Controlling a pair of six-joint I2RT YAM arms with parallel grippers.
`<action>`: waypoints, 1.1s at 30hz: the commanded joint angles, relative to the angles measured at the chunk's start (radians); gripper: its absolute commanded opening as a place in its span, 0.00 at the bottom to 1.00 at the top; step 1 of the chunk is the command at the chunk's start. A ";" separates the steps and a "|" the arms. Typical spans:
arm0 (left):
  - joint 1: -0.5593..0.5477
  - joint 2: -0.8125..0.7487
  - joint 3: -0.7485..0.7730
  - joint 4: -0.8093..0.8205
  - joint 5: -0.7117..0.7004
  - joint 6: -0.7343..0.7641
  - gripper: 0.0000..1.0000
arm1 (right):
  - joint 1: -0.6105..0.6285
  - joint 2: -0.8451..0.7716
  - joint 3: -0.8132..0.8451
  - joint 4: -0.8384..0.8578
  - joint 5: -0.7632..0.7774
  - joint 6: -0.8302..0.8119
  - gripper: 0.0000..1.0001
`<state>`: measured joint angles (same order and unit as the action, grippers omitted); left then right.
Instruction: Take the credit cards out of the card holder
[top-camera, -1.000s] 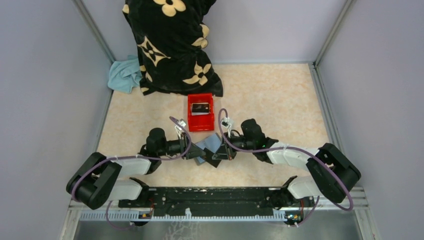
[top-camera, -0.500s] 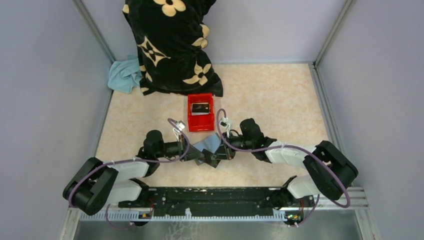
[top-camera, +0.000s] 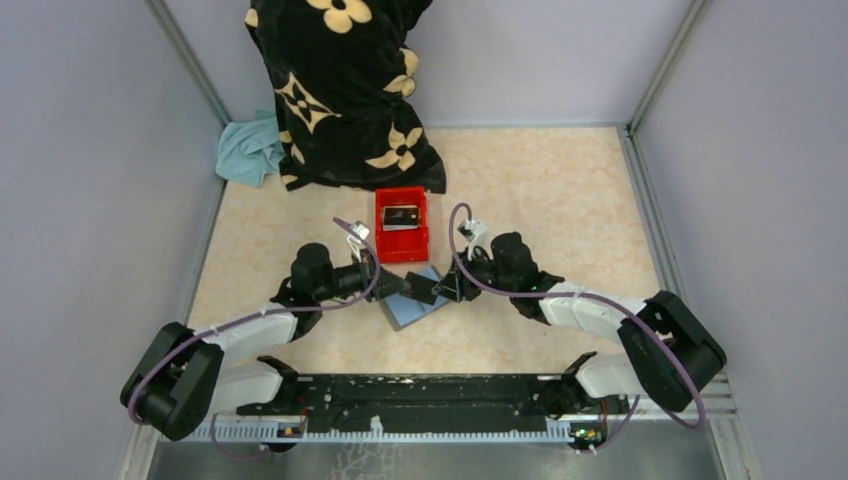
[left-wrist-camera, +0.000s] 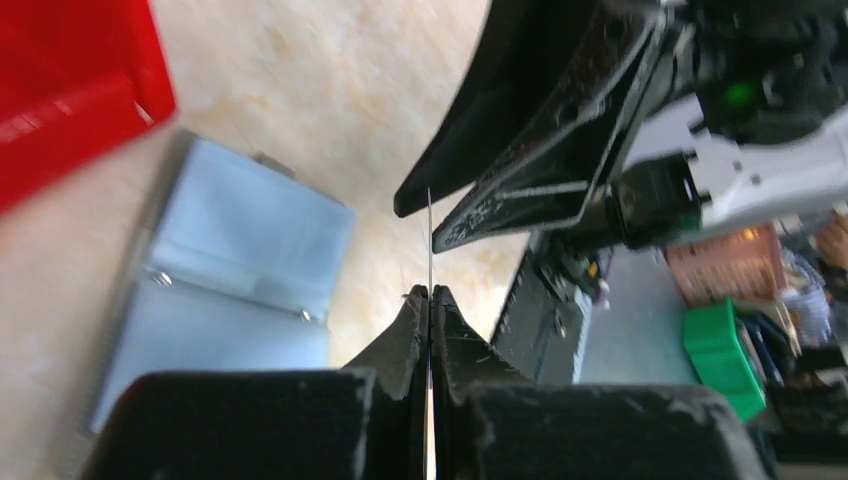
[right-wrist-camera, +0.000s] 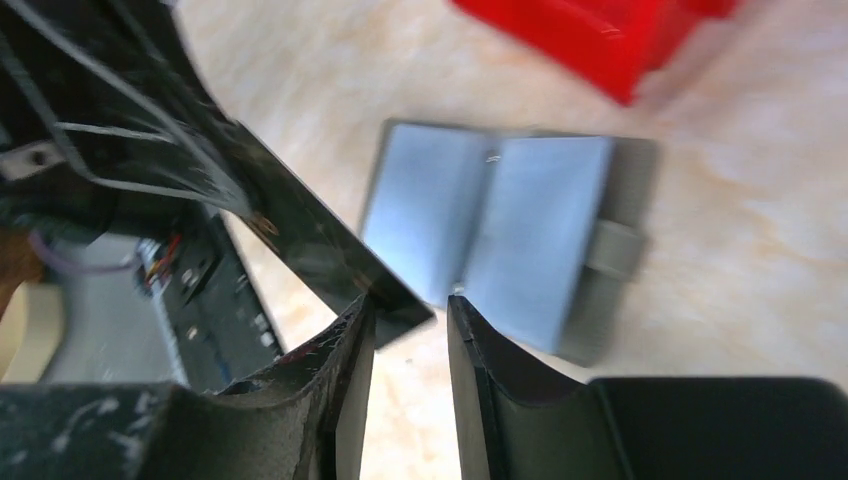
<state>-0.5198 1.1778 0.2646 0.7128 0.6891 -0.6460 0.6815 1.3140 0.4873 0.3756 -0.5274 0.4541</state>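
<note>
The card holder (top-camera: 410, 306) lies open and flat on the table, its blue-grey inside up, and shows in both wrist views (left-wrist-camera: 235, 265) (right-wrist-camera: 505, 225). My left gripper (top-camera: 404, 287) (left-wrist-camera: 430, 292) is shut on a dark credit card (top-camera: 421, 290) just above the holder. In the left wrist view that card is a thin edge-on line (left-wrist-camera: 430, 245). In the right wrist view it is a dark slab (right-wrist-camera: 320, 250). My right gripper (top-camera: 446, 290) (right-wrist-camera: 411, 305) faces it, open, with the card's corner at its fingertips. Another credit card (top-camera: 400, 217) lies in the red bin.
The red bin (top-camera: 402, 244) stands just beyond the holder. A black flower-patterned cloth (top-camera: 340, 90) and a light blue cloth (top-camera: 248, 150) sit at the back left. Grey walls close in both sides.
My right gripper has opened and let go of the dark card, which my left gripper has shut on. Both grippers moved away from the bases. The holder now lies flat and open.
</note>
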 joint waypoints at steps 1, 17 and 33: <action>0.011 -0.007 0.175 -0.248 -0.187 0.106 0.00 | -0.032 -0.068 -0.001 -0.068 0.234 -0.016 0.35; 0.205 0.355 0.651 -0.476 -0.302 0.181 0.00 | -0.034 -0.050 0.053 -0.173 0.267 -0.071 0.34; 0.200 0.534 0.782 -0.542 -0.376 0.124 0.00 | -0.035 0.010 0.041 -0.147 0.296 -0.074 0.31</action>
<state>-0.3180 1.6829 0.9936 0.1806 0.3389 -0.5068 0.6514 1.3140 0.4942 0.1749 -0.2470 0.3931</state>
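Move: The spot in the red box where the other cards lie is about 24 cm ahead of my left hand, 1 cm to its left and some 10 cm below. The box's middle is about 21 cm ahead, 1 cm left. The open card holder lies 3 cm ahead and 3 cm right, 12 cm down. From my right hand the holder is about 8 cm left and 3 cm ahead, 9 cm down; the box is 21 cm ahead, 12 cm left. Keeping the black card pinched in my shut left fingers, I carry it about 22 cm forward and slightly left to the red box, arching some 6 cm up and then sinking back to about starting height, while the hand swings roughly 30 degrees counter-clockwise and its fingertips dip. My right hand, its fingers staying part-open, backs off 5 cm to the right and down, easing a little forward at first. ##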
